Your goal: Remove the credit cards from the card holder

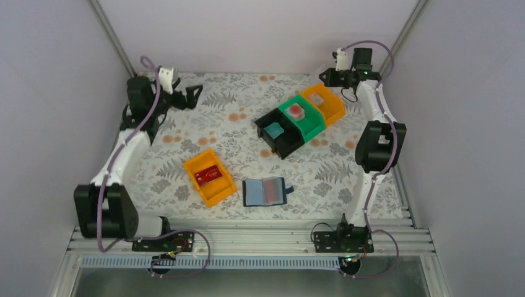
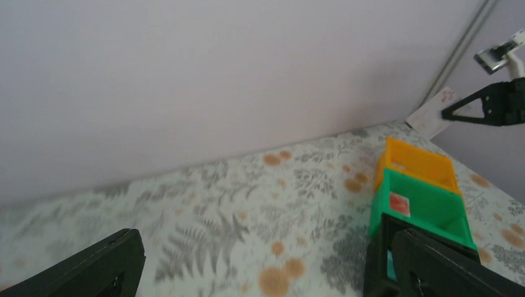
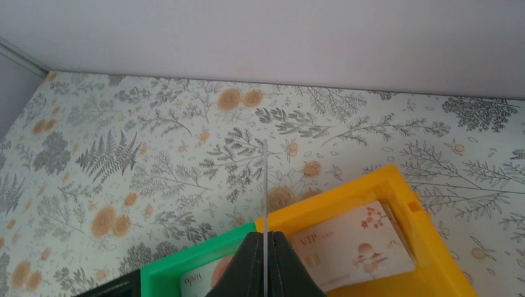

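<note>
The card holder [image 1: 268,191] lies open on the near middle of the table, its paler sleeves up. My right gripper [image 3: 264,234] is shut on a thin credit card [image 3: 264,185] seen edge-on, above the green bin [image 3: 192,253] and the orange bin [image 3: 347,192]. The left wrist view shows that card [image 2: 431,114] as pinkish-white. A pinkish-white card [image 3: 356,244] lies in the orange bin, another card [image 3: 198,278] in the green one. My left gripper [image 2: 266,247] stands open over bare cloth at the far left [image 1: 189,94].
Black [image 1: 278,136], green [image 1: 304,120] and orange [image 1: 331,106] bins stand in a row at the back right; the black one holds a teal card [image 1: 273,130]. A second orange bin [image 1: 213,185] with a red card [image 1: 208,175] sits left of the card holder. Walls close in on three sides.
</note>
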Robot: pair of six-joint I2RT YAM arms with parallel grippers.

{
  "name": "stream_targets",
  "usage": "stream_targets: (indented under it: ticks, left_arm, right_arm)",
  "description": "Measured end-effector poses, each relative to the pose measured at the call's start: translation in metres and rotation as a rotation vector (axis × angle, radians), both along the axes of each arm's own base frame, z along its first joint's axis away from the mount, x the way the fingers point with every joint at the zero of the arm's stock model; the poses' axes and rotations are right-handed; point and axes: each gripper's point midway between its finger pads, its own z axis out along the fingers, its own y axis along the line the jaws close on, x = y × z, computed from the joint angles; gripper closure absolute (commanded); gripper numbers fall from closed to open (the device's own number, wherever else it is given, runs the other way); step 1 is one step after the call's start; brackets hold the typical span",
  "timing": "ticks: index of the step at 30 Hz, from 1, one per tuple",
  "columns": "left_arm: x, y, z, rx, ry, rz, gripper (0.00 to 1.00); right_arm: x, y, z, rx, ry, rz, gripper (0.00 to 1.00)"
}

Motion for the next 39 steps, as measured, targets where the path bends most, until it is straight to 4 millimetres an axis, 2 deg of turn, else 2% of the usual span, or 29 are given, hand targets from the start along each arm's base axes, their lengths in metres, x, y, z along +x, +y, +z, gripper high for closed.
stream_targets:
  ticks: [2,4,7,12,14,18,21,24,29,32,36,39]
  left_arm:
    - [0.021,-0.011,0.016,0.039,-0.021,-0.055,0.0]
    - [0.034,-0.021,0.026,0.065,-0.039,-0.097,0.0]
    - [0.045,-0.042,0.027,0.09,-0.042,-0.159,0.0]
    - [0.062,-0.096,-0.002,0.09,0.019,-0.301,0.0]
    - [0.071,-0.11,-0.017,0.073,0.063,-0.335,0.0]
    - [0.092,-0.116,-0.035,0.053,0.113,-0.34,0.0]
    - [0.1,-0.115,-0.036,0.046,0.118,-0.337,0.0]
    - [0.101,-0.115,-0.033,0.034,0.119,-0.335,0.0]
    - [0.094,-0.124,-0.035,0.065,0.099,-0.393,0.0]
    - [0.079,-0.149,-0.048,0.172,0.069,-0.514,0.01]
    - [0.051,-0.191,-0.073,0.282,0.041,-0.711,0.01]
    - [0.037,-0.2,-0.092,0.326,0.042,-0.789,0.0]
  right_arm:
    - [-0.003,-0.005,-0.003,-0.024,-0.001,0.021,0.96]
    - [-0.008,-0.005,-0.008,-0.058,0.0,0.052,0.96]
    - [-0.011,-0.007,-0.014,-0.115,-0.011,0.091,0.96]
    - [-0.017,-0.011,-0.035,-0.196,-0.003,0.125,0.96]
    - [-0.02,-0.009,-0.044,-0.199,-0.003,0.148,0.96]
    - [-0.027,-0.004,-0.055,-0.176,0.001,0.191,0.96]
    - [-0.025,0.001,-0.051,-0.164,-0.035,0.221,0.96]
    - [-0.021,0.001,-0.046,-0.178,-0.076,0.236,0.96]
    - [-0.015,-0.012,-0.051,-0.228,-0.093,0.144,0.96]
    - [-0.017,-0.014,-0.055,-0.229,-0.091,0.104,0.96]
    - [-0.018,-0.018,-0.057,-0.24,-0.093,0.072,0.96]
    - [-0.016,-0.024,-0.059,-0.261,-0.095,0.057,0.96]
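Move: The right hand already holds a white card. The orange bin it is bound for is centred about 4 cm ahead and 18 below, its VIP cards 6 ahead and 2 left; the green bin lies some 9 left and 3 back, the black bin about 18 left and 10 back. From the empty left hand the card holder lies some 21 cm back, 24 right and 28 below; the black bin 5 ahead and 30 right, the orange tray 14 back and 4 left. The right hand keeps the card pinched in its nearly shut fingers and sinks about 6 cm towards the VIP cards in the orange bin, easing slightly right and rolling its left side down some 15 degrees. Meanwhile the wide-open left hand sweeps roughly 20 cm to the right towards the black bin, first reaching forward with a small rise and then sinking, pauses, and draws partly back while going farther right and down, turning clockwise until its fingers point mostly right. ##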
